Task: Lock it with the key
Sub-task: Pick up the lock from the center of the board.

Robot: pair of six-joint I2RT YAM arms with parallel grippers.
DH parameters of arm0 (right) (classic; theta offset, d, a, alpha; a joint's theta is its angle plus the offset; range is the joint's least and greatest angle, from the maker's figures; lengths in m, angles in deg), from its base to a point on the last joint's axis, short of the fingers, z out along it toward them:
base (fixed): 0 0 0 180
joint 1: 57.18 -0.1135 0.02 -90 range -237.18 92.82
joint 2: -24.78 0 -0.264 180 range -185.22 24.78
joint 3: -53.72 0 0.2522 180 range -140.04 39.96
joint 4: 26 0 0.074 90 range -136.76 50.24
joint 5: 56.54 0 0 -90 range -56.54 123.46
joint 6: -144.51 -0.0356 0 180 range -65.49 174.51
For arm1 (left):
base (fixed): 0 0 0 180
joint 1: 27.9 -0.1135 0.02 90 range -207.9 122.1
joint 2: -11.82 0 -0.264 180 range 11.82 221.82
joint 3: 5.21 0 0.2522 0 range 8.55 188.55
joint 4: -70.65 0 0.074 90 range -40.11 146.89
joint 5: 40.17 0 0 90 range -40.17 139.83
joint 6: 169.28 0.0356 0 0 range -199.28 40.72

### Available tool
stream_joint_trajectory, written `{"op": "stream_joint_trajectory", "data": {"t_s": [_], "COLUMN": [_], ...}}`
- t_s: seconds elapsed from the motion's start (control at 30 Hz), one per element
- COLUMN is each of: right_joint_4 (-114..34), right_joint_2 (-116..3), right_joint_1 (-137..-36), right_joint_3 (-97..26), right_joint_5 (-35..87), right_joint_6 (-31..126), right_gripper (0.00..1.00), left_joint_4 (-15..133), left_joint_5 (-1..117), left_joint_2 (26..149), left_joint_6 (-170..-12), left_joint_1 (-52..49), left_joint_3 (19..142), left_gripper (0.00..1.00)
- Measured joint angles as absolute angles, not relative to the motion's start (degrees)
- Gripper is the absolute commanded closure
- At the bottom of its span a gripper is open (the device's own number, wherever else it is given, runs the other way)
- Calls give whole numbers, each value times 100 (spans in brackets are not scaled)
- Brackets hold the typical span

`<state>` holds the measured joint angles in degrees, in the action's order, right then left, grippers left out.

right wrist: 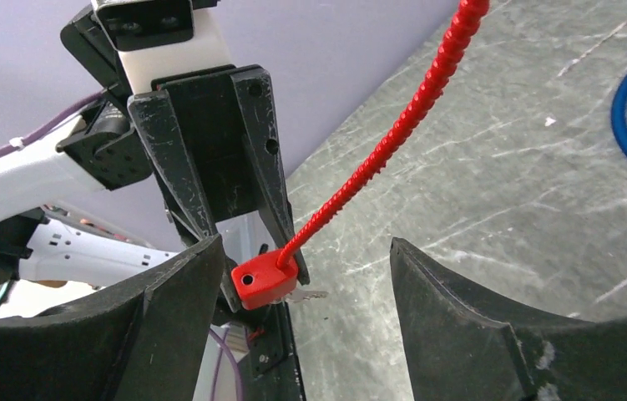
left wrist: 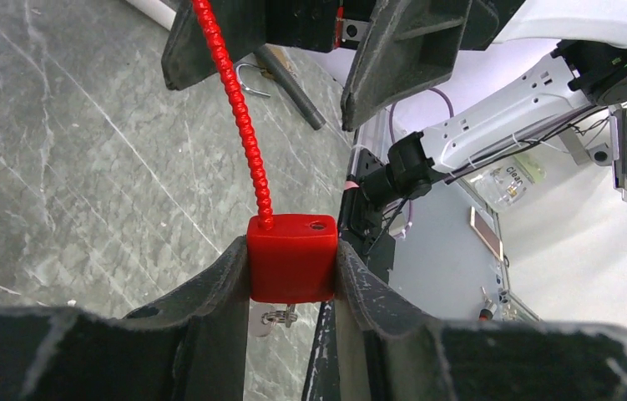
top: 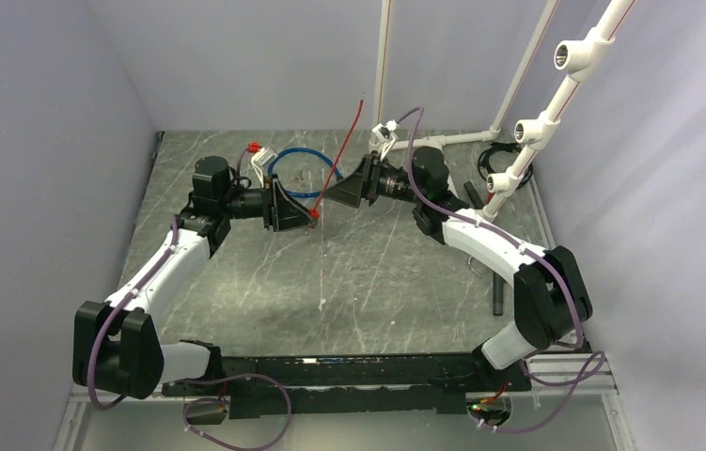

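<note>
My left gripper (left wrist: pixel 291 251) is shut on a small red lock body (left wrist: pixel 291 259), one finger on each side. A red ribbed cable (left wrist: pixel 239 109) rises from the lock's top. The key (right wrist: pixel 311 294), tiny and silver, sticks out of the lock's underside; the left wrist view shows its head and ring (left wrist: pixel 272 318) under the lock. My right gripper (right wrist: pixel 305 244) stands open facing the left one, with the red lock (right wrist: pixel 265 279) near its left finger, touching neither finger. From above, both grippers meet at mid-table around the lock (top: pixel 315 216); the right gripper (top: pixel 332 199) is just beyond it.
A blue cable loop (top: pixel 300 172) lies on the table behind the grippers. A white pipe frame (top: pixel 537 122) stands at the back right. A dark rod (top: pixel 496 299) lies near the right arm. Walls close in both sides.
</note>
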<state>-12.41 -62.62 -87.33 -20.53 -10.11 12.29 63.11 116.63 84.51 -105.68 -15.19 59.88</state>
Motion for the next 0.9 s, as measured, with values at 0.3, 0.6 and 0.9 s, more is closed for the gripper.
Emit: {"op": "stream_joint_trajectory", "data": {"t_s": [0.3,0.6,0.9], "right_joint_4": [-1005,-1947,-4318], "right_joint_2": [-6730,-6677,-6080], "right_joint_1": [-8880,-9061,-9072], "right_joint_3": [-2400,-2868,-2921], "right_joint_5": [-1016,-797,938], "right_joint_6": [810,1542,3743], "right_gripper": [65,100,100], "left_joint_4": [6573,5212,2045], "left_joint_5": [11654,11499,11351], "left_joint_2": [8385,8177,8149], "left_joint_6": [-10659,-9870,-7936], "left_joint_1": [-1456,-1626,-3552], "left_joint_3": [5990,6266,7872], "left_gripper": [100,1,1]}}
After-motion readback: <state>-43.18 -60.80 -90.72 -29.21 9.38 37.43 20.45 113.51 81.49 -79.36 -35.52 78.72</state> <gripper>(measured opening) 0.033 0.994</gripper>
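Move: Held in the left fingertips, the lock is practically at the left hand point. From the open right hand it lies about 6 cm to the left, 3 cm back and 4 cm lower, its red cable slanting up and forward past the right fingers. The coiled blue cable lies on the table, roughly 17 cm ahead of the right hand, 10 cm to its left and 21 cm below. Easing about 3 cm left, the right hand shuts its fingers on the red cable just above the lock; the left hand then opens wide, lets go of the lock and pulls away some 11 cm left, rising slightly and drifting forward. Keeping its pinch, the right hand sinks and draws back right about 5 cm each, with a little forward, fingers tipping down some 25 degrees. ##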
